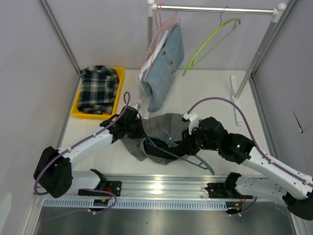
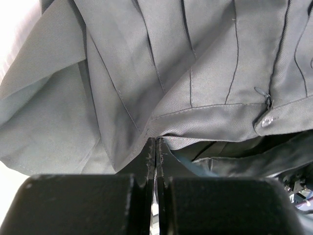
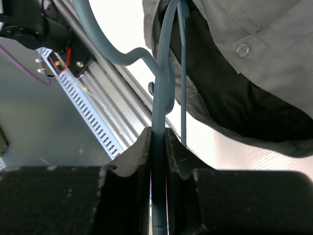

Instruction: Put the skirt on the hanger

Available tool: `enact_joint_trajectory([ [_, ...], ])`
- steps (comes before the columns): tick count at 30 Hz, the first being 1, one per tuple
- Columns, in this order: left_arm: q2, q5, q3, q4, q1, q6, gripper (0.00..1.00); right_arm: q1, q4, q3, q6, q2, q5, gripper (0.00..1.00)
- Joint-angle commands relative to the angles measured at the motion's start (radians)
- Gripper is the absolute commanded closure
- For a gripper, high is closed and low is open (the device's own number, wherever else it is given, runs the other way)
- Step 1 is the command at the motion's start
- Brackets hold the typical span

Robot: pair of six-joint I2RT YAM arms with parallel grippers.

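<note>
A grey pleated skirt [image 1: 164, 125] lies crumpled on the table between my two arms. My left gripper [image 1: 139, 128] is shut on the skirt's waistband edge; in the left wrist view the fabric [image 2: 146, 73] bunches right at the closed fingertips of the left gripper [image 2: 156, 142]. A blue-grey hanger [image 1: 195, 161] lies partly inside the skirt, its hook pointing toward the back. My right gripper [image 1: 188, 142] is shut on it; in the right wrist view the hanger's bar [image 3: 164, 98] runs between the pads of the right gripper [image 3: 159, 134], with the skirt [image 3: 254, 44] draped to its right.
A yellow tray [image 1: 120, 73] at the back left holds a plaid garment [image 1: 99, 88]. On the clothes rail [image 1: 215, 9] hang pink hangers with a light blue garment [image 1: 166, 58] and a bare green hanger [image 1: 212, 41]. A metal track [image 1: 161, 186] runs along the near edge.
</note>
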Motion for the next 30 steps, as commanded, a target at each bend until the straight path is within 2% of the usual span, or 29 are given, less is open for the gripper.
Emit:
enact_joint_trajectory([
  [1,-0.057,-0.002,0.047,-0.029,-0.016,0.015,1.0,0.024,0.135,-0.017,-0.046,0.021,0.049,1.0],
  [5,-0.093,-0.003,0.07,-0.058,-0.023,0.015,1.0,0.064,0.245,-0.046,-0.076,0.024,0.063,1.0],
  [11,-0.139,-0.003,0.083,-0.098,-0.033,0.008,1.0,0.145,0.304,-0.075,-0.119,0.016,0.208,1.0],
  [16,-0.176,-0.013,0.101,-0.136,-0.055,0.001,1.0,0.158,0.376,-0.17,-0.135,0.001,0.288,1.0],
  [22,-0.175,-0.019,0.097,-0.135,-0.067,0.009,0.98,0.138,0.486,-0.272,-0.133,0.004,0.313,1.0],
  [25,-0.147,0.03,0.078,-0.089,-0.072,0.044,0.92,0.107,0.509,-0.29,-0.121,0.019,0.267,1.0],
  [30,-0.138,0.06,0.05,0.015,-0.084,0.132,0.76,-0.046,0.644,-0.36,-0.063,0.015,-0.047,1.0],
])
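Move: The grey skirt's waist opening lies roughly 8 cm to the right of the left gripper, 4 cm nearer the base and a few centimetres lower; this gripper is already shut on the waistband's left end. From the right gripper, holding the blue-grey hanger, the opening is about 8 cm to the left, 7 cm ahead and 12 cm below. The hanger's trailing end sticks out some 14 cm right and 9 cm back of the right gripper. Lift the waistband end with the left gripper about 5 cm, easing slightly back, then start parting its fingers. Meanwhile keep the right grip on the hanger and work it into the waist opening: go left about 3 cm first, then down and forward, letting the fingers tip up some 15 degrees towards level. ##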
